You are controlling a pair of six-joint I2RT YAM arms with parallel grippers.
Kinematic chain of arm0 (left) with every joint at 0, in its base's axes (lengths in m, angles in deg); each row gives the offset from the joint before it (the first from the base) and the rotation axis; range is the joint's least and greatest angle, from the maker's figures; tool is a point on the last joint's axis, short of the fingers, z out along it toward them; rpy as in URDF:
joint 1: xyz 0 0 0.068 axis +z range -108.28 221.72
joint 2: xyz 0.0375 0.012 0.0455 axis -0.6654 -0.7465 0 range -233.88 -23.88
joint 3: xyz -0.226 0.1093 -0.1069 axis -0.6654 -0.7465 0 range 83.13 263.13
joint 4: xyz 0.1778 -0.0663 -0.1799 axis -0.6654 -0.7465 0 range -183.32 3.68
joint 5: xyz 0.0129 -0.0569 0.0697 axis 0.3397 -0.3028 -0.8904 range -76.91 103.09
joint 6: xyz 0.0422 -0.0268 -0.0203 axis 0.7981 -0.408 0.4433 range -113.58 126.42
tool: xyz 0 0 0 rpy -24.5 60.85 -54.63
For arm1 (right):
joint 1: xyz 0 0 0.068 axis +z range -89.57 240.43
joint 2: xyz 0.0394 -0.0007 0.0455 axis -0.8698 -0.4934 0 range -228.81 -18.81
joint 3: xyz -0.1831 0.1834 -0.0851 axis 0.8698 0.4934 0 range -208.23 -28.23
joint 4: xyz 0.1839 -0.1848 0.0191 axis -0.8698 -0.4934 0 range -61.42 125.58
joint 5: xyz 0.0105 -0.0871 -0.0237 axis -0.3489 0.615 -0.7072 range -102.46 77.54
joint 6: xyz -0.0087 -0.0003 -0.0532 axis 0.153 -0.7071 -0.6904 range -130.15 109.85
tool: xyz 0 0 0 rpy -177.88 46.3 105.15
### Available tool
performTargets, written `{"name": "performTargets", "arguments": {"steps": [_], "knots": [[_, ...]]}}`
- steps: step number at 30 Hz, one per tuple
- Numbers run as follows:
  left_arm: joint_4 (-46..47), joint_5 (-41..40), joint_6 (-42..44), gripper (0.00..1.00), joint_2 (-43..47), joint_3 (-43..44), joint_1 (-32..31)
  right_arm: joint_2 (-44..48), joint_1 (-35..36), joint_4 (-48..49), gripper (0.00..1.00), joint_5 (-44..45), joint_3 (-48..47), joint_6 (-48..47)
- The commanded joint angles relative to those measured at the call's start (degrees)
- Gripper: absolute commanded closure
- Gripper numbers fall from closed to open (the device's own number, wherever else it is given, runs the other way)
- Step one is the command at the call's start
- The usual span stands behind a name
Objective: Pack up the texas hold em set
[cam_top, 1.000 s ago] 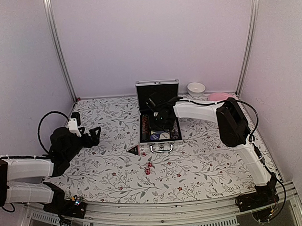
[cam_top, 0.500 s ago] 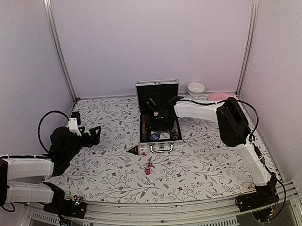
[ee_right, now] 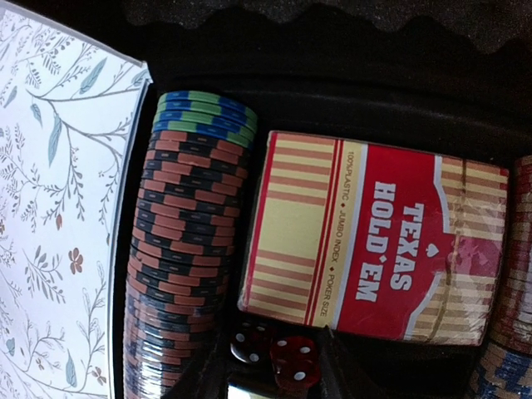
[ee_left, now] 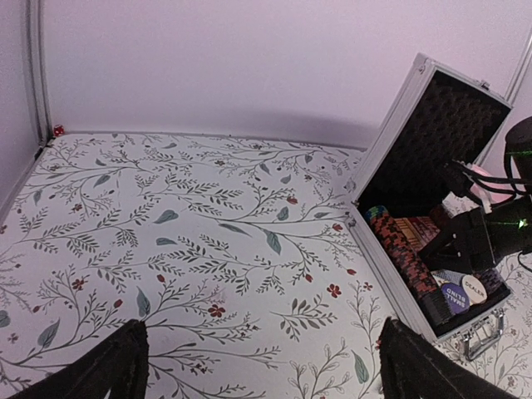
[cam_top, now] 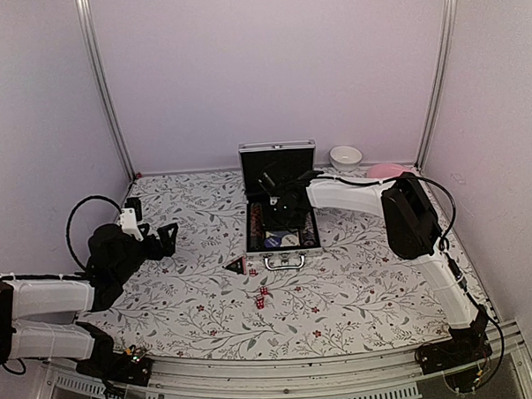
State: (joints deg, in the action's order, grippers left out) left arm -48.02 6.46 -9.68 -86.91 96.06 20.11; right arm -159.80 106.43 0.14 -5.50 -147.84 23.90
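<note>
The silver case [cam_top: 278, 149] stands open at the back middle, its lid [ee_left: 432, 125] upright. Inside lie a row of red, black, green and blue poker chips [ee_right: 187, 249] and the tan-red card pack [ee_right: 374, 241]. My right gripper [cam_top: 280, 212] reaches down into the case just in front of the pack. Two red dice [ee_right: 293, 362] fill the gap between its fingers [ee_right: 349, 378]. More red dice [cam_top: 261, 295] and the black triangular piece [cam_top: 235, 266] lie on the cloth in front of the case. My left gripper [ee_left: 259, 357] hovers open over bare cloth, left of the case.
A white bowl [cam_top: 345, 156] and a pink plate [cam_top: 387, 170] sit at the back right, behind my right arm. Round dealer buttons [ee_left: 461, 291] lie at the case's front end. Walls and metal posts close the table in on three sides.
</note>
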Motion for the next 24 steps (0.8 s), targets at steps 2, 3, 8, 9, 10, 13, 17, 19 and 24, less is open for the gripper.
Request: {"name": "performTargets", "arguments": {"steps": [2, 3, 8, 9, 10, 13, 17, 19, 24], "knots": [[1.1, 0.6, 0.2, 0.03, -0.3, 1.1, -0.5, 0.9, -0.2, 2.0, 0.69, 1.1, -0.5, 0.0], [1.1, 0.5, 0.1, 0.03, -0.3, 1.1, -0.5, 1.0, -0.2, 2.0, 0.69, 1.2, -0.4, 0.0], [1.0, 0.6, 0.2, 0.03, -0.2, 1.1, -0.5, 1.5, -0.1, 2.0, 0.76, 1.4, 0.0, 0.1], [1.0, 0.6, 0.2, 0.03, -0.2, 1.1, -0.5, 1.7, -0.2, 2.0, 0.75, 1.6, 0.2, 0.1], [1.0, 0.5, 0.2, 0.03, -0.2, 1.1, -0.5, 2.0, -0.2, 2.0, 0.74, 1.7, 0.4, 0.1], [1.0, 0.4, 0.2, 0.03, 0.0, 1.1, -0.5, 2.9, -0.2, 2.0, 0.73, 2.3, 0.8, 0.1], [1.0, 0.4, 0.2, 0.04, 0.0, 1.1, -0.5, 3.9, -0.2, 2.1, 0.76, 2.7, 1.4, -0.1], [0.9, 0.5, 0.2, 0.04, 0.0, 1.1, -0.5, 4.1, -0.2, 2.1, 0.79, 2.7, 1.5, -0.3], [0.7, 1.0, 0.2, 0.05, 0.7, 0.9, -0.6, 5.5, -0.2, 2.3, 0.85, 2.6, 2.1, -0.3]]}}
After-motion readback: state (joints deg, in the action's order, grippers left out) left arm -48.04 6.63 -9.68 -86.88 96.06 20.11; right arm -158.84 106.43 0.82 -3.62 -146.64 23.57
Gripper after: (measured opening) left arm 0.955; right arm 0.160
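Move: A red die lies right at the right fingertips, about 1 cm ahead, 1 cm to the right and 1 cm below, with a second die about 2 cm ahead and 1 cm left. The Texas Hold'em card box sits some 5 cm ahead and 3 cm right. The left chip column is about 3 cm left and 2 cm ahead. From the left hand, the red die is roughly 25 cm right, 11 cm ahead and 12 cm lower. Narrow the right gripper from less than half open to nearly closed, bringing one fingertip in on each side of the red die in the slot behind the card box. Meanwhile, keep the hand low in the case, easing it only about half a centimetre to the right, with a very slight rise at the end. ##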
